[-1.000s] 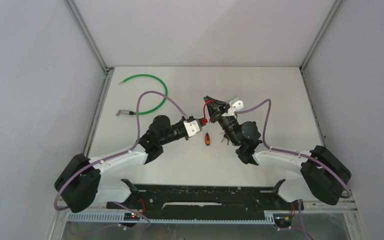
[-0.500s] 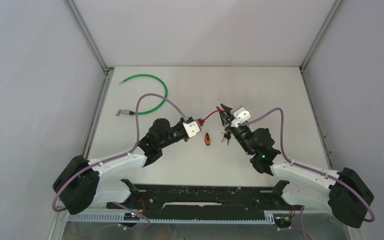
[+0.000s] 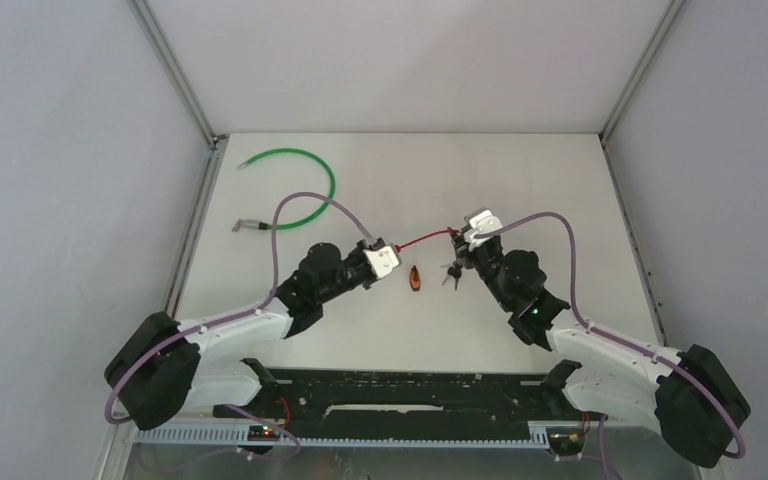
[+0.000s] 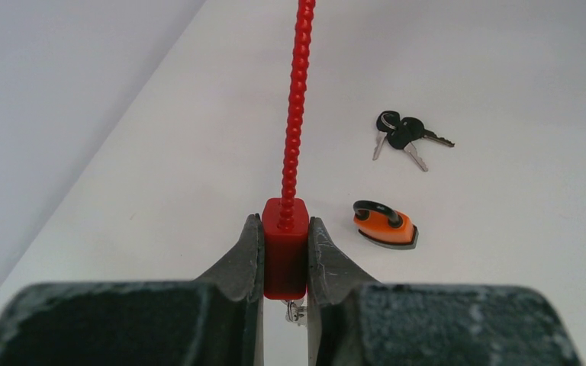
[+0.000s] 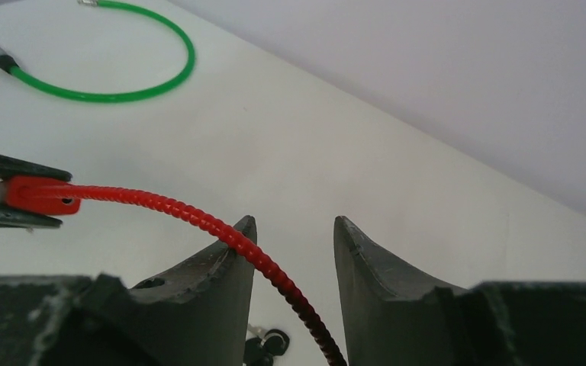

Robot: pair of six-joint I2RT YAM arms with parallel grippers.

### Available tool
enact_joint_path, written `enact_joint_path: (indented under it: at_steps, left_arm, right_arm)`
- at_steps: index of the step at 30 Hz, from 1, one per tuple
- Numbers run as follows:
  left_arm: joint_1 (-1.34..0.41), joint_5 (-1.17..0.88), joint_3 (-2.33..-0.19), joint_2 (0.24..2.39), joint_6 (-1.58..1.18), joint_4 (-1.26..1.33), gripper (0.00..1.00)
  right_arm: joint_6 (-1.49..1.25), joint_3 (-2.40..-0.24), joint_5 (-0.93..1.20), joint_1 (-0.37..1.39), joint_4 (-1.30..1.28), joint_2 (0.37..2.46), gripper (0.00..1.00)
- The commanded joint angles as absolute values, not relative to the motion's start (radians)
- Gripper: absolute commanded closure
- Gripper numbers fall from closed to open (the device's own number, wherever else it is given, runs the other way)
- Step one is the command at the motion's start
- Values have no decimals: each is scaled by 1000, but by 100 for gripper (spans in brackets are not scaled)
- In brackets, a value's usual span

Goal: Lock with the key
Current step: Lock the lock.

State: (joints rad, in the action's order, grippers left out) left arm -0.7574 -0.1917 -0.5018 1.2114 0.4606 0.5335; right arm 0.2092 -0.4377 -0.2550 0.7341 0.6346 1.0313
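My left gripper (image 4: 284,221) is shut on the red block body of the lock (image 4: 284,252), low over the table's middle (image 3: 397,250). The lock's red beaded cable (image 3: 428,238) runs right to my right gripper (image 3: 457,240). There it passes between the open jaws (image 5: 294,221) and leans on the left finger (image 5: 229,252); nothing is clamped. The key bunch (image 4: 400,133) (image 3: 450,272) has black heads. It lies flat on the table just below the right gripper. A silver key is in the lock.
A small orange toy iron lies on the white table between the two grippers, left of the keys. A green cable (image 3: 305,185) curls at the back left. Grey walls close the table on three sides.
My right gripper has opened and let go of the red cable. The right arm has pulled back to the right, and the looped cable now stretches out nearly straight. The left gripper still holds the lock body.
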Motion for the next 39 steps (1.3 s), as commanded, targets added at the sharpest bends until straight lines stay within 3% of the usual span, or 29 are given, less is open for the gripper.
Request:
enact_joint_path:
  at_steps: [1,15,21,30,39]
  left_arm:
    - [-757,-131,-470,1177,449,529,100]
    - [-756,-103,-462,1162,453,531,100]
    - [-756,-111,-462,1161,454,531,100]
    - [-756,-118,-440,1139,454,557,100]
    - [-757,-138,-423,1120,451,582,100]
  right_arm:
    - [185,-456,-307,714,588,1025,55]
    - [249,-475,-328,698,481,1034,45]
    - [256,-477,-315,692,486,1035,58]
    - [278,-471,-225,688,499,1075,36]
    - [367,-446,-242,685,666,1157,35]
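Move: The red lock's cable runs rightward out of the left hand's grip and passes across the right hand's left finger; its free end, out of sight, lies roughly 4 cm right, 1 cm back and 4 cm below the right hand. From the right hand, the lock body is about 13 cm left, 3 cm back and 5 cm lower, the keys straight below by some 22 cm, the orange block 8 cm left, 2 cm back and 21 cm down. That cable end lies about 17 cm right of the left hand, 2 cm ahead and 1 cm above. The right hand, already partly open and clear of any grip on the cable, sinks about 5 cm beside it, swinging near 3 cm right and then halfway back left, while its left side dips some 10 degrees and its fingers spread wider after a brief narrowing. The left hand keeps its pinch on the red lock body and eases about 2 cm left and 2 cm down, drawing lock and cable with it. ##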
